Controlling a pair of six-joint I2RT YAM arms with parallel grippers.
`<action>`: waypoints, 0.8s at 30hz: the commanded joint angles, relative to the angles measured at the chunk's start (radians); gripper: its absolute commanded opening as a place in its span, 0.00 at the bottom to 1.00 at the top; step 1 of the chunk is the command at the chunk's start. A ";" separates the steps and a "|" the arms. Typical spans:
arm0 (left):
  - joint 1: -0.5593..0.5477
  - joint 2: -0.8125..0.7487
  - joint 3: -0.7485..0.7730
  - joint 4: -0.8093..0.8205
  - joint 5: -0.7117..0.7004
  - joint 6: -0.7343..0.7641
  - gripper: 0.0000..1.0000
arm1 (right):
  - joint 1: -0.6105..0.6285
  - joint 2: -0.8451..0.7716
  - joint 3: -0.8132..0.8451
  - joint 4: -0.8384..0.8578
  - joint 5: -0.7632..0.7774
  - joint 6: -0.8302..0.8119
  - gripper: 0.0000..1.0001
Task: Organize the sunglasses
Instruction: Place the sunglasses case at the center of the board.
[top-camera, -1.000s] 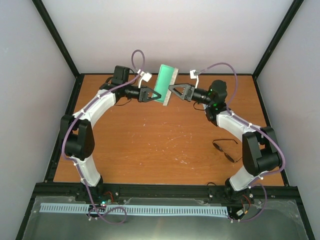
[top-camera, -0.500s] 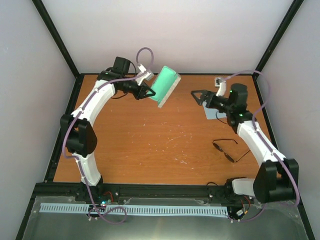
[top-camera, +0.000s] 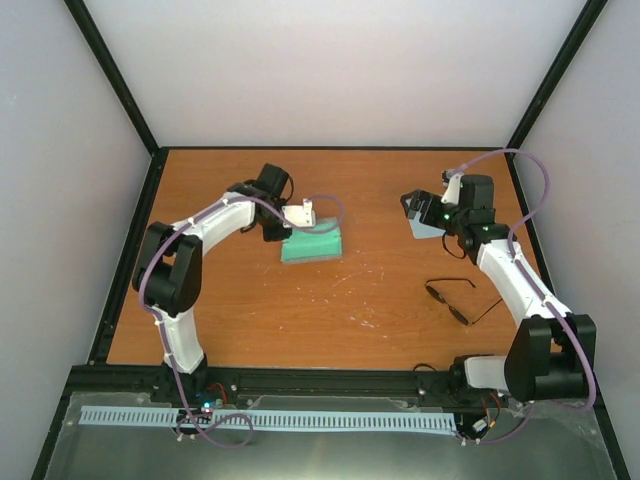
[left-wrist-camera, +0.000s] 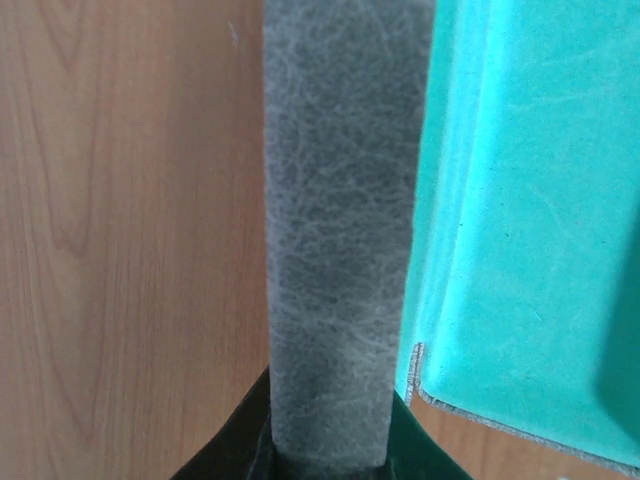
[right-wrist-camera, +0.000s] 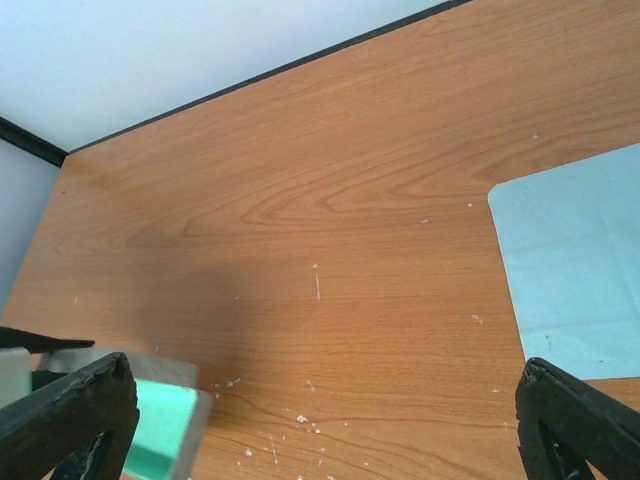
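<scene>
The sunglasses (top-camera: 452, 298), thin black wire frame with dark lenses, lie on the table at the right, near the right arm's forearm; neither wrist view shows them. The grey case with green lining (top-camera: 312, 244) hangs open just above the table left of centre. My left gripper (top-camera: 286, 229) is shut on the case's grey wall (left-wrist-camera: 340, 250), with the green lining (left-wrist-camera: 530, 200) beside it. My right gripper (top-camera: 412, 206) is open and empty, hovering at the back right over the pale blue cloth (top-camera: 432, 227). Its fingertips (right-wrist-camera: 70, 410) stand wide apart.
The pale blue cloth (right-wrist-camera: 570, 260) lies flat at the right of the right wrist view, and a corner of the case (right-wrist-camera: 150, 420) shows at its lower left. Bare wooden table (top-camera: 330, 300) lies between the case and the sunglasses. Black frame posts edge the table.
The left arm brought the case from high at the back down close to the table. The right gripper came away from the case and drew back right, over the cloth.
</scene>
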 joint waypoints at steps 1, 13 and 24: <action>-0.028 -0.047 -0.070 0.296 -0.185 0.228 0.01 | -0.001 0.021 0.009 0.044 0.012 0.012 1.00; -0.035 0.080 -0.013 0.435 -0.267 0.261 0.00 | -0.001 0.056 -0.015 0.082 -0.012 0.014 1.00; -0.034 0.163 0.046 0.440 -0.267 0.273 0.17 | -0.001 0.107 0.016 0.082 -0.036 -0.008 1.00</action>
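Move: The left hand still holds the open sunglasses case by its grey side; the board's centre lies about 10 cm to its right, some 4 cm ahead and 7 cm below. From this hand, the blue cloth is roughly 32 cm right and 9 cm ahead, and the sunglasses are about 39 cm right and 15 cm back. From the right hand, the board's centre is some 22 cm left, 4 cm ahead and 18 cm below. The left hand carries the gripped case about 8 cm forward, slightly lower, swinging its fingertips forward some 20 degrees. ##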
